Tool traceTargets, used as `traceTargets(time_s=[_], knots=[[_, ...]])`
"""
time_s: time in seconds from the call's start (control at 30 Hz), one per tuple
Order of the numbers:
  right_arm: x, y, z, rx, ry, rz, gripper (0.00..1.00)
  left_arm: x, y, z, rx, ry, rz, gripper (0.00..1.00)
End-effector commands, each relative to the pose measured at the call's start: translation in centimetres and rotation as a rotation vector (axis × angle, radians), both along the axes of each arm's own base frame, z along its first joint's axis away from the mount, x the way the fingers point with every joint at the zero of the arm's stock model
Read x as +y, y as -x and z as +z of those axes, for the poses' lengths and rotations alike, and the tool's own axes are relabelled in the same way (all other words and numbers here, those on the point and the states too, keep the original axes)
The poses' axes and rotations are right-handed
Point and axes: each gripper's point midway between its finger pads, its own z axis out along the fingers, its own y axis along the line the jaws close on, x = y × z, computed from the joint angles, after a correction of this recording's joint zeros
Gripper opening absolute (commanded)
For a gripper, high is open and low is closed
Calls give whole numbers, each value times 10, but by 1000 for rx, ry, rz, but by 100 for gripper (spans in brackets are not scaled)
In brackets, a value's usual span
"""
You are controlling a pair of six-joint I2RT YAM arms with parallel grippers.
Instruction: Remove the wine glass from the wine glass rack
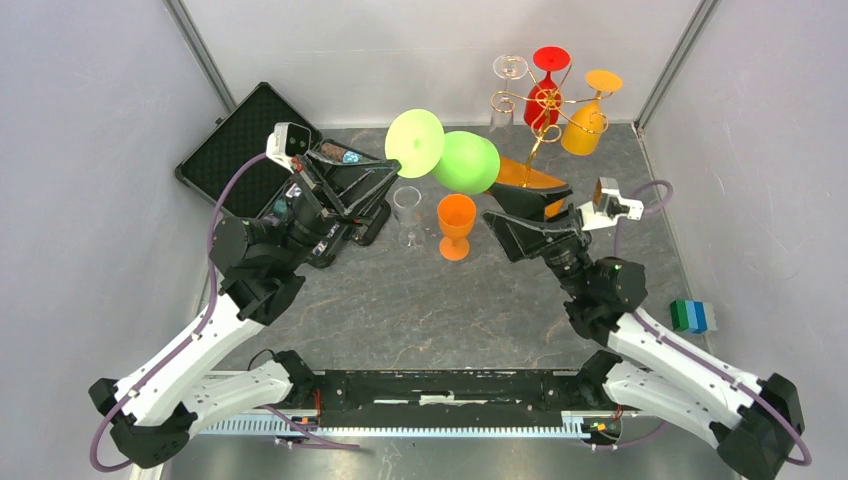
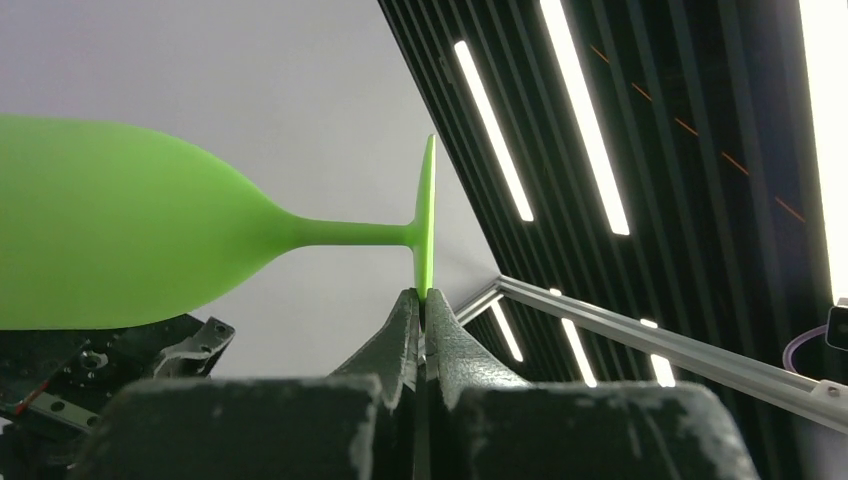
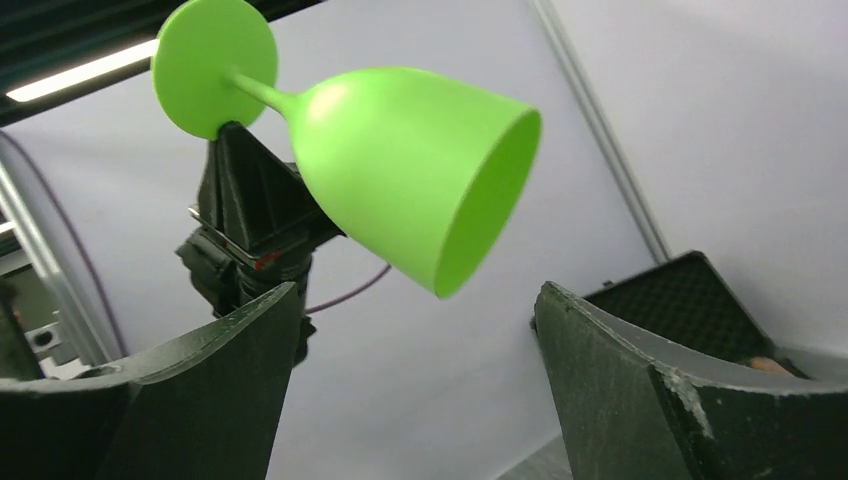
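A green wine glass (image 1: 466,161) hangs in the air on its side, clear of the wine glass rack (image 1: 535,112). My left gripper (image 1: 398,166) is shut on the rim of its round foot (image 2: 427,215); in the left wrist view the gripper (image 2: 425,294) pinches that thin edge. My right gripper (image 1: 497,206) stands wide open just right of and below the green bowl (image 3: 420,170), its gripper (image 3: 415,292) gap holding nothing. The gold wire rack on its orange-brown base (image 1: 528,176) still carries a red glass (image 1: 545,95), a yellow glass (image 1: 587,122) and a clear glass (image 1: 508,72).
An orange goblet (image 1: 456,225) and a clear glass (image 1: 407,212) stand upright on the grey table below the held glass. An open black case (image 1: 235,150) lies at the back left. Blue and green blocks (image 1: 693,315) sit at the right edge.
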Motion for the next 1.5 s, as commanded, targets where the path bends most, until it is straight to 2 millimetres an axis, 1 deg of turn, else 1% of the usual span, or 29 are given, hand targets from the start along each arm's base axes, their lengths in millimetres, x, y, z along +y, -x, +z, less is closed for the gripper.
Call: traceTargets(time_s=[0.0, 0.1, 0.2, 0.33, 0.53, 0.6, 0.63, 0.73, 0.77, 0.8, 0.83, 0.93, 0.97, 1.03, 1.1, 1.13, 1.17, 1.23, 1.3, 1.33, 1.37, 1.47], knots=[[-4, 33, 58, -211, -111, 93, 91, 9, 21, 22, -41, 73, -89, 2], [0, 37, 70, -253, -125, 120, 90, 10, 21, 24, -41, 80, -92, 2], [3, 45, 78, -309, -131, 159, 84, 8, 20, 22, -31, 78, -101, 2], [3, 54, 82, -358, -154, 193, 64, 8, 19, 22, -41, 78, -92, 2], [-4, 60, 83, -380, -209, 206, 41, 9, 17, 22, -49, 76, -68, 2], [-5, 61, 85, -390, -218, 209, 31, 7, 17, 22, -50, 72, -70, 4], [-5, 61, 85, -392, -219, 210, 27, 7, 16, 22, -51, 71, -68, 7], [-5, 60, 86, -395, -216, 199, 10, 6, 14, 19, -60, 58, -49, 28], [-5, 58, 86, -392, -210, 190, 4, 6, 13, 18, -61, 51, -37, 39], [-5, 57, 85, -389, -203, 178, 0, 7, 12, 18, -66, 45, -23, 48], [-5, 55, 85, -381, -192, 161, 0, 7, 11, 17, -74, 34, -2, 57], [-5, 41, 80, -332, -133, 76, 0, 10, 5, 10, -98, -18, 91, 75], [-5, 36, 77, -311, -104, 43, 0, 11, 2, 6, -120, -51, 136, 80], [-4, 18, 66, -242, -3, -49, 0, 15, -5, -7, -148, -138, 240, 88], [-9, 1, 55, -168, 98, -152, 0, 19, -14, -22, -188, -243, 347, 92], [-9, -9, 43, -127, 176, -200, 0, 22, -20, -31, -205, -305, 411, 94], [-14, -13, 41, -108, 228, -243, 0, 24, -25, -40, -211, -360, 456, 96], [-18, -22, 22, -69, 379, -310, 0, 31, -41, -64, -230, -502, 572, 98], [-24, -30, -3, -22, 541, -363, 0, 39, -55, -86, -241, -635, 663, 100], [-29, -33, -12, -5, 617, -390, 0, 40, -62, -103, -244, -731, 689, 100], [-36, -35, -25, 34, 702, -414, 0, 44, -68, -113, -238, -799, 722, 100], [-68, -41, -54, 162, 903, -522, 0, 60, -83, -145, -217, -1006, 798, 100]])
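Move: The left gripper already pinches the green wine glass by the edge of its foot; the glass's middle lies about 4 cm ahead, 6 cm to the right and 4 cm lower. From the open right gripper, the green glass's middle is 7 cm to the left and some 10 cm above, neither ahead nor back. Far below the right gripper, the orange glass stands roughly 14 cm ahead, 3 cm left and 31 cm down. Raise the right gripper about 7 cm while drawing it back 4 or 5, tipping its fingers up, and close it on the bowl's rim as the left hand nearly holds still. Then open the left fingers to free the foot, and lower that hand leftward and forward. Carry the glass with the right hand forward, down and slightly right, turning clockwise about 30 degrees. ##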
